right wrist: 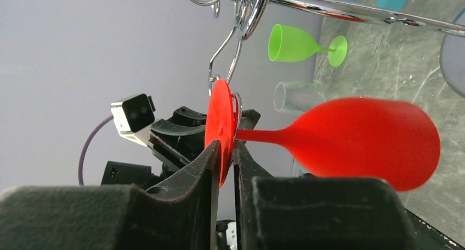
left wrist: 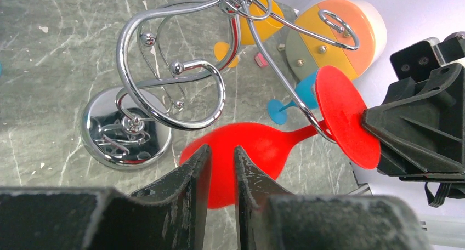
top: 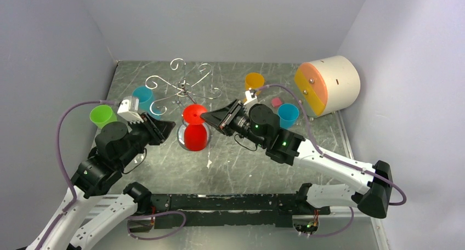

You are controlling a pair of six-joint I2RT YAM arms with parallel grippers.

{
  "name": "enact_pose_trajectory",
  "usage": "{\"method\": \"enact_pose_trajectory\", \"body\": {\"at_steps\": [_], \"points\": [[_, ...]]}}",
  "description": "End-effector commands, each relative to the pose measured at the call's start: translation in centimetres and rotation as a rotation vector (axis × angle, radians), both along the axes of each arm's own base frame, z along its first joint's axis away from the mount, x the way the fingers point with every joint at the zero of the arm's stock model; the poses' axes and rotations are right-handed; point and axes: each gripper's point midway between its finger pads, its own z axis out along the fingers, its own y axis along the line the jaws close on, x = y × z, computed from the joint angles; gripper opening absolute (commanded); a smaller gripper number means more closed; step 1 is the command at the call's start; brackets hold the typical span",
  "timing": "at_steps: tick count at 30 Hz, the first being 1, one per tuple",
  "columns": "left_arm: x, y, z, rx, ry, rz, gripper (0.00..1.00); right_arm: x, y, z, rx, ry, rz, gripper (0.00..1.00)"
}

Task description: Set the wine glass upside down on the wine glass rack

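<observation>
The red wine glass [top: 194, 136] hangs upside down, bowl toward the table, its stem caught in a wire loop of the silver wine glass rack [top: 183, 88]. In the right wrist view my right gripper [right wrist: 223, 146] straddles the rim of the glass's flat foot [right wrist: 219, 124], jaws parted a little wider than the disc. My left gripper [left wrist: 220, 149] is just left of the bowl [left wrist: 247, 151], open by a narrow gap with the red bowl showing through it. The rack's shiny round base [left wrist: 125, 129] stands under the arms.
Coloured plastic glasses stand around the rack: green [top: 102, 115], blue [top: 143, 96], orange [top: 254, 81] and another blue [top: 288, 115]. A cream cylinder with an orange and yellow face [top: 329, 85] lies at the back right. Grey walls close in the table on three sides.
</observation>
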Motion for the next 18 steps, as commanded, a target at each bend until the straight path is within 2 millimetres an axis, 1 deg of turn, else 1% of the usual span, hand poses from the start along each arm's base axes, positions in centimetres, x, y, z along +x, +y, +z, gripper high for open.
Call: {"method": "enact_pose_trajectory", "body": {"at_steps": [1, 4, 5, 7, 10, 14, 16, 18], "points": [[0.0, 0.2, -0.2, 0.006, -0.001, 0.007, 0.28, 0.4, -0.7, 0.2, 0.015, 0.018, -0.036, 0.19], [-0.3, 0.2, 0.0, 0.001, -0.002, 0.000, 0.34, 0.3, -0.8, 0.3, 0.017, 0.016, -0.031, 0.21], [-0.4, 0.3, 0.1, 0.001, -0.002, 0.002, 0.37, 0.2, -0.8, 0.4, 0.017, 0.013, -0.031, 0.23], [-0.5, 0.4, 0.1, 0.002, -0.001, 0.003, 0.48, 0.3, -1.1, 0.3, 0.018, 0.011, -0.038, 0.27], [-1.0, 0.6, 0.2, 0.006, -0.003, -0.009, 0.59, 0.3, -1.4, 0.4, 0.016, 0.000, -0.046, 0.36], [-1.7, 1.1, -0.3, 0.024, 0.000, -0.011, 0.60, 0.1, -2.2, -0.1, -0.032, -0.052, -0.047, 0.51], [-2.1, 1.6, -0.4, 0.045, 0.000, -0.006, 0.62, -0.1, -3.1, -0.9, -0.059, -0.072, -0.058, 0.60], [-2.6, 2.4, -0.2, 0.057, 0.000, 0.015, 0.66, -0.3, -4.1, -2.0, -0.076, -0.071, -0.077, 0.70]]}}
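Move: The right fingertips are at the rim of the wine glass's foot; the glass's middle lies some 8 cm below the right hand, 2 cm to its left and 1 cm ahead. The rack hook round the stem sits just below that hand, likewise 2 cm left and 1 cm ahead. The rack hub is about 9 cm ahead and 6 cm left, nearly level in height. From the left hand the glass is about 6 cm right, 2 cm ahead and 4 cm lower. The right fingers come free of the wine glass's foot, their small gap spreading to well over half open, while that hand draws back about 2 cm, mainly to the right and away from the rack. The left fingers, a quarter open beside the bowl, also widen to over half; that hand first stays put, then backs off some 2 cm, back and to its left. ##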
